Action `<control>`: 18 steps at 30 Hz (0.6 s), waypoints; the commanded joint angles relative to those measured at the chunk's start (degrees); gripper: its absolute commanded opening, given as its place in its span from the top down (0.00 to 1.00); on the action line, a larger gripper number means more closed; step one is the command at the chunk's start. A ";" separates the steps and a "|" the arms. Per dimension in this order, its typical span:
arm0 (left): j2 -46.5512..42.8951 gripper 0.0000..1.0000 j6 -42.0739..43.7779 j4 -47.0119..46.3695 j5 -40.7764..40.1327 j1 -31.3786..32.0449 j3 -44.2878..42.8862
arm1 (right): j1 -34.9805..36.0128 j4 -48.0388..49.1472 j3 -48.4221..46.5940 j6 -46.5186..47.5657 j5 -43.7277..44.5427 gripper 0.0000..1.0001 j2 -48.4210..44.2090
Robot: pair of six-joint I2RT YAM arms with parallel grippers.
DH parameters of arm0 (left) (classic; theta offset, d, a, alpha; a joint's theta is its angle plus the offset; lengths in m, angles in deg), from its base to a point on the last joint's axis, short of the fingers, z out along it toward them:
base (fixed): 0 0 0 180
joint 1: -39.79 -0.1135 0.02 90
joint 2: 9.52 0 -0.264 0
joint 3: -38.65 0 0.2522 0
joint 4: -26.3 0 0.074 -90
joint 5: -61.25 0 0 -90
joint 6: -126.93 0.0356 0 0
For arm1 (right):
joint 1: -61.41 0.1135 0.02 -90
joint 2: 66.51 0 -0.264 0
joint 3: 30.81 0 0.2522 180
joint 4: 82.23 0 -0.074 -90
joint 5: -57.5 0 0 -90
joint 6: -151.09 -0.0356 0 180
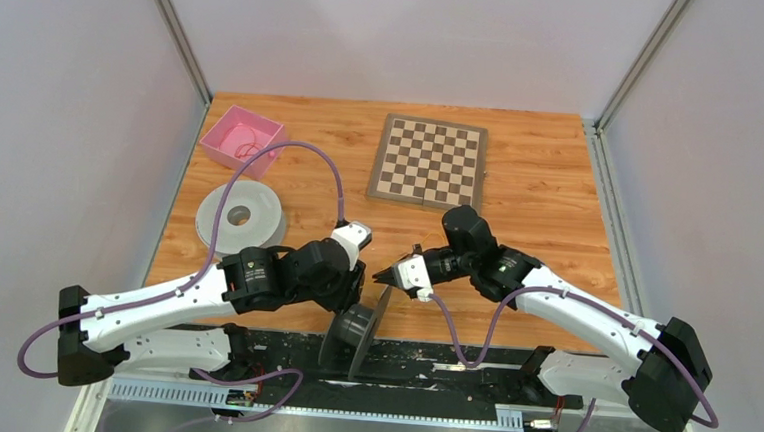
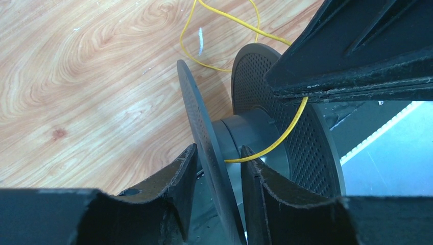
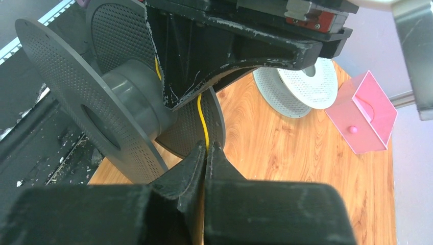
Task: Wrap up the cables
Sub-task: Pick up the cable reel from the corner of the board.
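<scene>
A pale yellow cable [image 2: 286, 130] runs from the hub of a dark perforated spool [image 2: 306, 148] up into my right gripper [image 3: 208, 146], which is shut on it. The cable's slack lies in loose loops on the wood behind the spool. The spool [image 1: 356, 333] stands on edge at the table's near edge. My left gripper [image 2: 218, 153] straddles the spool's nearer flange [image 2: 196, 109], jaws apart, with a gap showing on the hub side. My right gripper [image 1: 384, 274] hovers just right of the spool. An orange-red cable [image 1: 247, 150] lies coiled in the pink box [image 1: 221, 136].
A light grey spool [image 1: 241, 215] lies flat at the left, in front of the pink box. A chessboard [image 1: 429, 161] sits at the back centre. The black base rail [image 1: 429, 364] runs along the near edge, just under the dark spool.
</scene>
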 commanded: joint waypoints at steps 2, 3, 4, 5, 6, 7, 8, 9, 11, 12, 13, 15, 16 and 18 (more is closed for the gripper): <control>-0.02 0.62 -0.92 -0.83 -1.49 0.50 -1.44 | 0.43 1.19 0.16 0.52 -0.71 1.00 -0.19; 0.06 0.64 -0.83 -0.83 -1.30 0.50 -1.42 | 0.46 1.20 0.16 0.52 -0.69 1.00 -0.19; 0.03 0.68 -0.84 -0.87 -1.15 0.50 -1.33 | 0.41 1.20 0.17 0.48 -0.65 1.00 -0.12; 0.01 0.69 -0.72 -0.86 -0.86 0.50 -1.30 | 0.41 1.19 0.23 0.49 -0.52 1.00 -0.09; 0.00 0.71 -0.75 -0.71 -0.84 0.50 -1.31 | 0.47 1.19 0.25 0.45 -0.55 1.00 -0.10; 0.07 0.71 -0.87 -0.31 -1.16 0.50 -1.45 | 0.42 1.17 0.25 0.51 -0.56 1.00 -0.03; 0.12 0.73 -0.87 -0.13 -1.26 0.50 -1.52 | 0.41 1.20 0.21 0.52 -0.51 1.00 0.03; 0.16 0.75 -0.95 0.12 -1.33 0.54 -1.64 | 0.43 1.20 0.17 0.48 -0.47 1.00 0.12; 0.11 0.81 -1.02 0.21 -1.17 0.51 -1.63 | 0.43 1.17 0.29 0.47 -0.32 1.00 0.08; 0.10 0.82 -1.07 0.31 -0.96 0.50 -1.66 | 0.43 1.20 0.34 0.45 -0.17 1.00 0.00; 0.09 0.85 -1.20 0.38 -0.89 0.50 -1.63 | 0.41 1.20 0.46 0.47 -0.06 1.00 -0.14; 0.13 0.91 -1.41 0.60 -0.83 0.50 -1.74 | 0.43 1.19 0.74 0.39 0.23 1.00 -0.49; 0.16 0.93 -1.48 0.68 -0.83 0.50 -1.71 | 0.42 1.18 0.90 0.17 0.44 1.00 -0.77; 0.17 1.00 -1.67 1.05 -1.31 0.50 -1.80 | 0.44 1.20 1.40 -0.39 0.77 1.00 -1.48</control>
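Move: The grey cable reel stands beneath the left hand, its middle about 8 cm below, 4 cm back and 2 cm right; its left flange's rim is already between the open fingers. The yellow cable, still pinched by the right hand, is some 4 cm right of the left hand, 2 cm ahead and 3 cm above. The white reel lies about 25 cm left and 24 cm ahead. From the right hand, the grey reel's middle is roughly 6 cm back, 2 cm left and 11 cm below. Staying in place, the left hand closes its half-open fingers onto the grey reel's left flange, pinching its rim. ##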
